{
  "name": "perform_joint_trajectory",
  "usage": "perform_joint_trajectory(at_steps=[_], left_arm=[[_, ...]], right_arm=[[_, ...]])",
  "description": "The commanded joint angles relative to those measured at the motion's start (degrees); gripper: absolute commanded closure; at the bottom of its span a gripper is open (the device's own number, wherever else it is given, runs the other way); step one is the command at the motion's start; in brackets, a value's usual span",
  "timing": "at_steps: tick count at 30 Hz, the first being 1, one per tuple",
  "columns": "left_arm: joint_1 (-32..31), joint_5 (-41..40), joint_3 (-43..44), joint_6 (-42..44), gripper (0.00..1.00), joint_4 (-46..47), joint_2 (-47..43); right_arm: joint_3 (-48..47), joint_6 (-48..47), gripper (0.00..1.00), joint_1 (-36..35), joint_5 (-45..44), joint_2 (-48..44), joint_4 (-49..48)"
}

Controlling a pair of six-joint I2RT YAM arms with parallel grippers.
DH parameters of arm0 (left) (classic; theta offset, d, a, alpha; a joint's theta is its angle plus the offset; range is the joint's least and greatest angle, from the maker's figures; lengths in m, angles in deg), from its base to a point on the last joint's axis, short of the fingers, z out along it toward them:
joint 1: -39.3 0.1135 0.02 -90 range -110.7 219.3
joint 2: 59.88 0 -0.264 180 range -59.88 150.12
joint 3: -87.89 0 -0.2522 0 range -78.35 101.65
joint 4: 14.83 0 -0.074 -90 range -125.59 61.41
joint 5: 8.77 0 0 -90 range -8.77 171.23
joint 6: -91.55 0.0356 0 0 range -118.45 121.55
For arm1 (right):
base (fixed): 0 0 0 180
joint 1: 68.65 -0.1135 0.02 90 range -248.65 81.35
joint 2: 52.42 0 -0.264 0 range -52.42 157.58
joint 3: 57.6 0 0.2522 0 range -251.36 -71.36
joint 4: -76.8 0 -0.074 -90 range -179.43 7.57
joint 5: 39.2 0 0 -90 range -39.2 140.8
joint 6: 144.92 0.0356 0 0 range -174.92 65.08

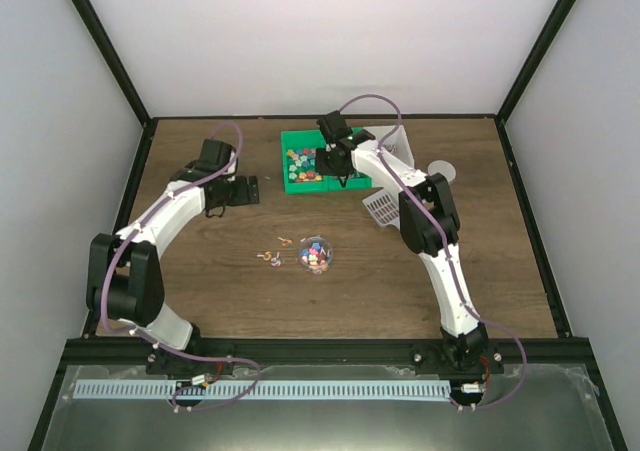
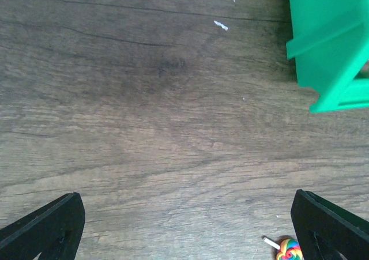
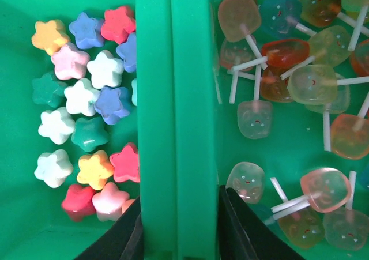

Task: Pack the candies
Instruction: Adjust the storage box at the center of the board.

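Two green bins (image 1: 296,183) stand side by side at the back of the table. In the right wrist view one holds star-shaped candies (image 3: 86,98) in pink, blue, yellow, white and green. The other holds translucent lollipops (image 3: 300,81). My right gripper (image 3: 179,231) straddles the doubled green wall (image 3: 173,98) between them, a finger pressed on each side. A clear round cup (image 1: 316,254) of mixed candies sits mid-table, with loose lollipops (image 1: 270,256) to its left. My left gripper (image 2: 187,231) hangs open over bare wood, a rainbow lollipop (image 2: 289,249) by its right finger.
A pale perforated scoop (image 1: 381,207) lies right of the bins, under the right arm. A clear round lid (image 1: 440,169) rests further right. A corner of the green bin (image 2: 328,46) shows at the top right of the left wrist view. Black frame posts border the table.
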Motion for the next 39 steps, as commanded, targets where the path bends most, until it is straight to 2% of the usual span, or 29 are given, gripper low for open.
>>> perform_joint_trajectory(at_steps=[1,6,9,12,19,27,34,36,39], left_arm=[[0.2,1.6,-1.7,-0.6,0.00,1.6,0.5],[0.0,4.0,-4.0,-1.6,0.00,2.7,0.0],[-0.3,4.9,-5.0,-2.2,0.00,3.3,-0.5],[-0.6,5.6,-5.9,-2.7,0.00,3.7,-0.6],[-3.3,7.8,-6.9,-3.1,0.00,4.9,0.1],[-9.2,7.3,-7.0,-3.9,0.00,4.9,1.0],[-10.2,6.7,-7.4,-5.2,0.00,5.3,1.1],[-10.2,6.2,-7.2,-5.2,0.00,5.2,1.2],[-10.2,5.8,-6.8,-5.5,0.00,5.2,1.3]], right_arm=[[-0.5,17.4,0.99,0.3,11.3,2.2,2.1],[1.2,19.9,0.96,0.3,15.9,2.4,-0.8],[2.6,18.7,0.85,0.3,16.2,2.0,-1.5],[4.2,17.0,0.69,0.3,16.6,0.8,-2.3],[11.2,11.5,0.39,0.2,12.4,-7.0,-4.2],[19.9,6.6,0.35,0.3,9.3,-17.6,-8.7],[25.1,7.5,0.33,3.5,4.2,-25.3,-9.1],[27.9,8.4,0.26,6.3,0.4,-29.5,-10.8],[30.3,10.3,0.08,12.7,-1.7,-33.3,-11.1]])
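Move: Pinched at the divider between its star and lollipop compartments, the storage box has its middle roughly 3 cm ahead of the right hand, 6 cm to its right and 4 cm lower. The scoop lies about 14 cm back and 17 cm right, the round bowl some 24 cm back and 3 cm left. From the left hand, the box's middle is about 14 cm ahead, 27 cm right and 9 cm down; loose candies lie 13 cm back and 7 cm right. Holding the divider at first with a slight clockwise twist, the right hand draws back towards the base and sinks a little, opens and comes free of the box, then rises about 10 cm and swings right over the lollipop compartment. The left hand, fingers still wide open, sinks and backs off, then sweeps some 7 cm right towards the box's near left corner. ##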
